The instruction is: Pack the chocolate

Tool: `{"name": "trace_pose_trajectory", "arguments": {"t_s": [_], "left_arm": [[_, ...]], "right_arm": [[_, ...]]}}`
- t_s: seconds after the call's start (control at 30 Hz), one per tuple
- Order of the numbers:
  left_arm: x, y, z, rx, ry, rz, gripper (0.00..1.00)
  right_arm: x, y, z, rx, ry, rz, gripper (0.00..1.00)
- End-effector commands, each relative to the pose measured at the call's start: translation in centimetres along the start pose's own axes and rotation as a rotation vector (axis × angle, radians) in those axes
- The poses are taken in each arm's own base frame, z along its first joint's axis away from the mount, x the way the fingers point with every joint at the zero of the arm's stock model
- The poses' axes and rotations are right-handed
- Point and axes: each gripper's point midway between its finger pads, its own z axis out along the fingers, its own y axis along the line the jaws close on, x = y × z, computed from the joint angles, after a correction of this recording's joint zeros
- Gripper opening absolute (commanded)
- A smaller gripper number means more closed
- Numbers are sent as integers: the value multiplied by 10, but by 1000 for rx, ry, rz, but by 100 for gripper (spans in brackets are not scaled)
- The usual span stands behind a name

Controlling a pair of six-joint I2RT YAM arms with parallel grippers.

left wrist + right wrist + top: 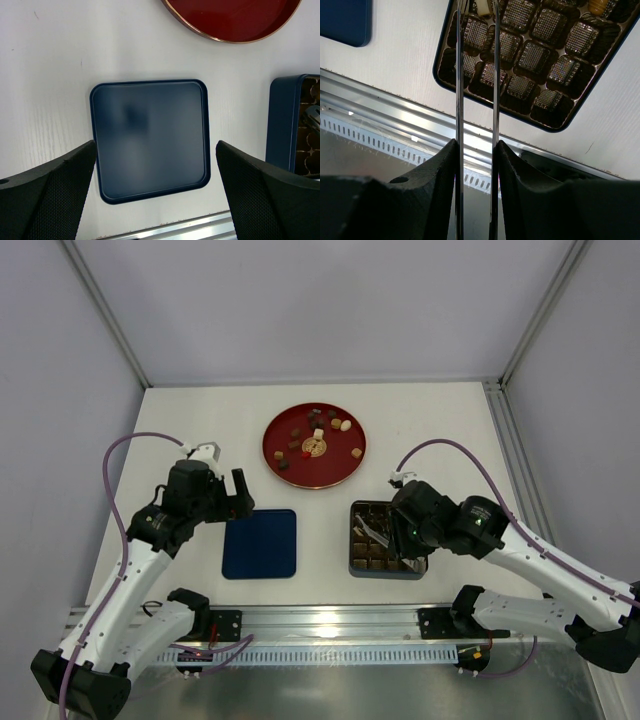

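Several small chocolate pieces [315,435], dark, light brown and cream, lie scattered on the red plate [272,452]. My right gripper [476,145] is shut on a pair of metal tongs [459,75]. The two blades reach out over the left side of the brown gridded tray [535,55] in its blue box. A cream piece [482,6] shows in a cell at the blade tips, cut off by the frame edge. A light brown piece [598,5] sits in another cell. My left gripper [155,145] hangs open above the flat blue lid [150,135], holding nothing.
The lid [260,543] lies left of the boxed tray [385,540], with the plate behind and between them. An aluminium rail [330,620] runs along the near table edge. Frame posts and walls close in the sides and back.
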Motion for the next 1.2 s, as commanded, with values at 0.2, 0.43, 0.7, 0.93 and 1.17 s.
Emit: {"name": "trace_pose_trajectory", "arguments": {"t_s": [0.2,0.43,0.7,0.93,1.17], "left_arm": [[-4,0,0,-2,-18,14,100],[-4,0,0,-1,-16,14,100],[-4,0,0,0,-18,14,100],[-3,-1,0,3,-11,16,100],[-4,-2,1,9,-14,16,100]], "right_arm": [[-24,10,-14,-16,-68,-7,39],[-43,18,-25,-13,-98,-37,39],[-103,39,-16,13,-146,-116,39],[-182,34,2,0,-205,-81,39],[-251,23,44,51,-223,-68,39]]}}
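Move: The right hand holds the steel tongs, their tips down in the left side of the chocolate box. From that hand the red plate's middle lies about 31 cm ahead, 17 cm left and 16 cm lower. On the plate, the light cube is 30 cm ahead, 6 cm left; the white oval is 38 cm ahead, 8 cm left. The white chocolate sits about 7 cm ahead, 6 cm left, in the box. From the left hand, the plate's middle lies 19 cm ahead, 13 cm right. Upward first and then fast forward, the right hand draws the tongs clear of the box and away from the white chocolate, carrying them out to the right part of the red plate: some 19 cm forward, with roughly 6 cm each of rise and leftward travel. The wrist tilts about 10 degrees so the tips swing outward, while the fingers keep their hold on the tongs at the same opening, still moving at the end. ##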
